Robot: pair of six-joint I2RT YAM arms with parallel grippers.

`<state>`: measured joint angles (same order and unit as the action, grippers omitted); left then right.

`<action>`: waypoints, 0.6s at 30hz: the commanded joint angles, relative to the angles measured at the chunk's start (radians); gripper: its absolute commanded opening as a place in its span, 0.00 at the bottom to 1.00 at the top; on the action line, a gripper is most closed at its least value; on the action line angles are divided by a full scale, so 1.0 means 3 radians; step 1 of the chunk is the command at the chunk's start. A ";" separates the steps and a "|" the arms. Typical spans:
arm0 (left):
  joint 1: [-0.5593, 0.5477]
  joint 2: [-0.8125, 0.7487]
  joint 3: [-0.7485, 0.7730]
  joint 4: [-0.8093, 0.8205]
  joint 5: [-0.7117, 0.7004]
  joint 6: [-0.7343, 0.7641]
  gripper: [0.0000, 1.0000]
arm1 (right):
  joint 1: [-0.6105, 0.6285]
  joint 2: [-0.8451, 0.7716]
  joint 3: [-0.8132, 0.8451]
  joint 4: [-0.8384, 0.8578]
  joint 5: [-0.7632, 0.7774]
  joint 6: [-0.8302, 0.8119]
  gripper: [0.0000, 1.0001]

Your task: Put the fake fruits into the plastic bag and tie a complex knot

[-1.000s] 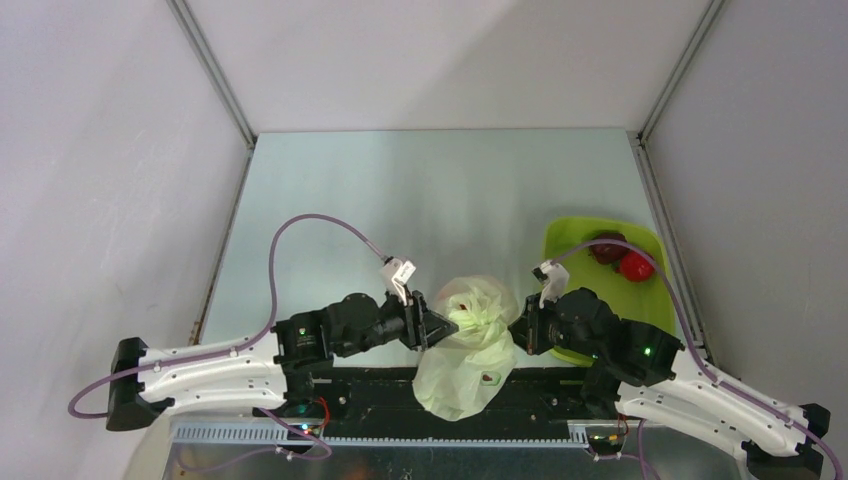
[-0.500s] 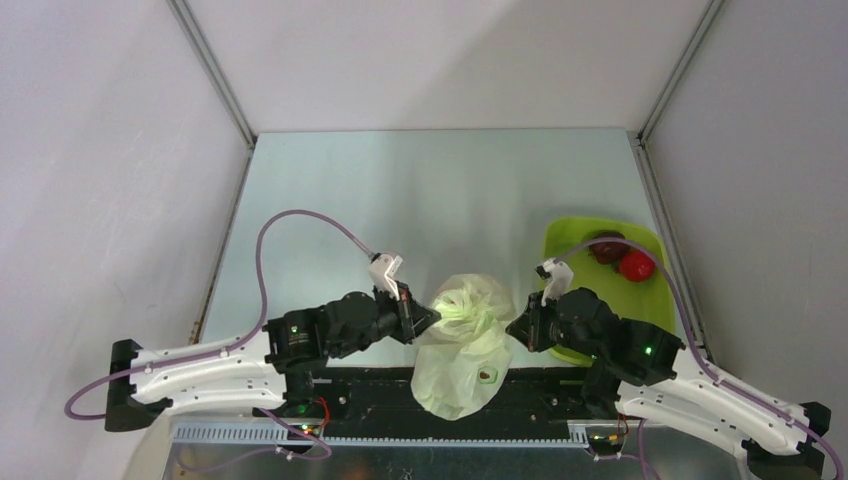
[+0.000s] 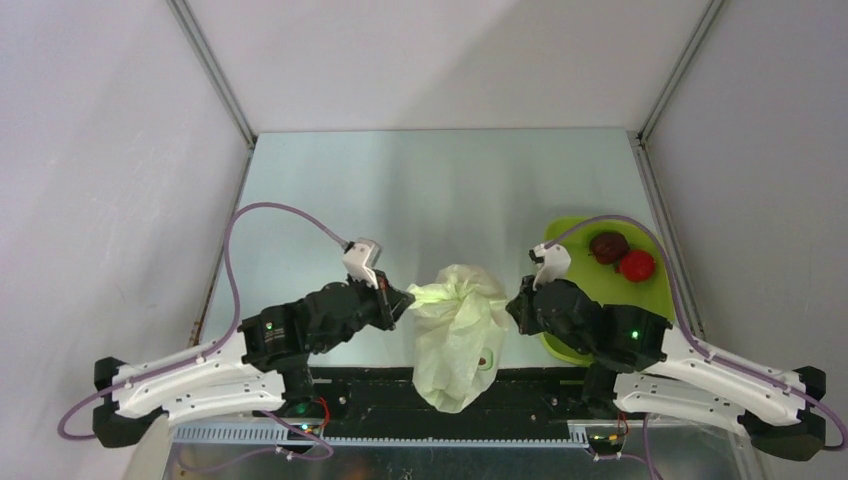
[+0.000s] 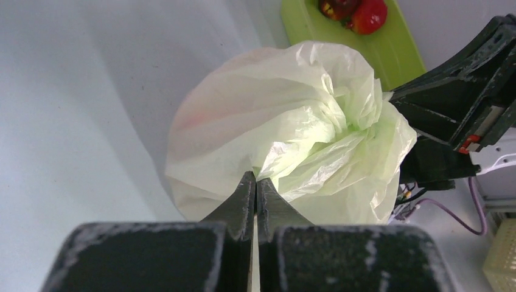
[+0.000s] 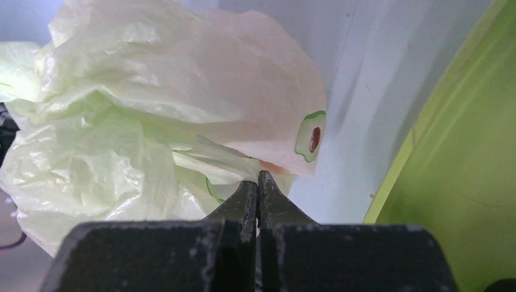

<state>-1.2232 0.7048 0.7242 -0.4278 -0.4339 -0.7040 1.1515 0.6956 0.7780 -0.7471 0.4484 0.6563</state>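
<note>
The plastic bag (image 3: 460, 325) stands between my two arms near the table's front edge, its top film bunched together. My left gripper (image 3: 408, 297) is shut on the bag's film at its upper left; the left wrist view shows the closed tips (image 4: 255, 177) pinching the film (image 4: 292, 140). My right gripper (image 3: 512, 305) is shut on the bag's film at its right; the right wrist view shows the tips (image 5: 257, 177) pinching the film (image 5: 152, 121). A dark maroon fruit (image 3: 608, 246) and a bright red fruit (image 3: 636, 265) lie in the lime-green tray (image 3: 585, 227). No knot shows.
The lime-green tray lies at the right, partly under my right arm, and shows in the right wrist view (image 5: 462, 182). Purple cables loop above both wrists. A black rail (image 3: 380, 385) runs along the near edge under the bag's bottom.
My left gripper has pulled back to the left with the bag film. The bag's top has gathered and drawn taller and narrower. My right arm has risen slightly beside the bag.
</note>
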 commanded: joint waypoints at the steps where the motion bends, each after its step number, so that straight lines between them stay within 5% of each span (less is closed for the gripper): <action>1: 0.0378 -0.0183 -0.0079 0.0044 0.0116 0.0275 0.00 | -0.0002 0.0145 0.0130 -0.0492 0.0782 0.0065 0.00; 10: 0.0869 -0.0264 -0.0673 0.0312 0.0629 0.0292 0.00 | -0.0009 0.0473 -0.0147 -0.0446 0.0913 0.0489 0.00; 18: 0.0886 -0.0527 -0.0791 0.0811 0.1320 0.0278 0.07 | 0.0105 0.0264 -0.0271 0.0291 0.0307 -0.0098 0.00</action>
<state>-0.9733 0.5831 0.4805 -0.2646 -0.1097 -0.6445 1.1748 0.8028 0.7029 -0.7105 0.5594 0.7227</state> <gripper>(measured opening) 0.030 0.009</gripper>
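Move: Between the two closed grippers hangs the plastic bag, each pinching one end; its gathered neck is about 7 cm to the right of the left hand, level with it in reach and some 2 cm lower. From the right hand the neck lies roughly 7 cm to the left, 1 cm ahead and 1 cm below. The green tub stands about 21 cm to the right of the right hand, 2 cm ahead and 16 cm below. Dipping together, the hands first ease forward 1.5–2 cm, then drop some 5 cm from their highest point, drawing slightly back near the bottom. The left hand also edges about 1.5 cm left, away from the neck, and starts to rise again at the end. Both keep their pinch on the bag's ends, the right wrist turning roughly 10 degrees on the way. ##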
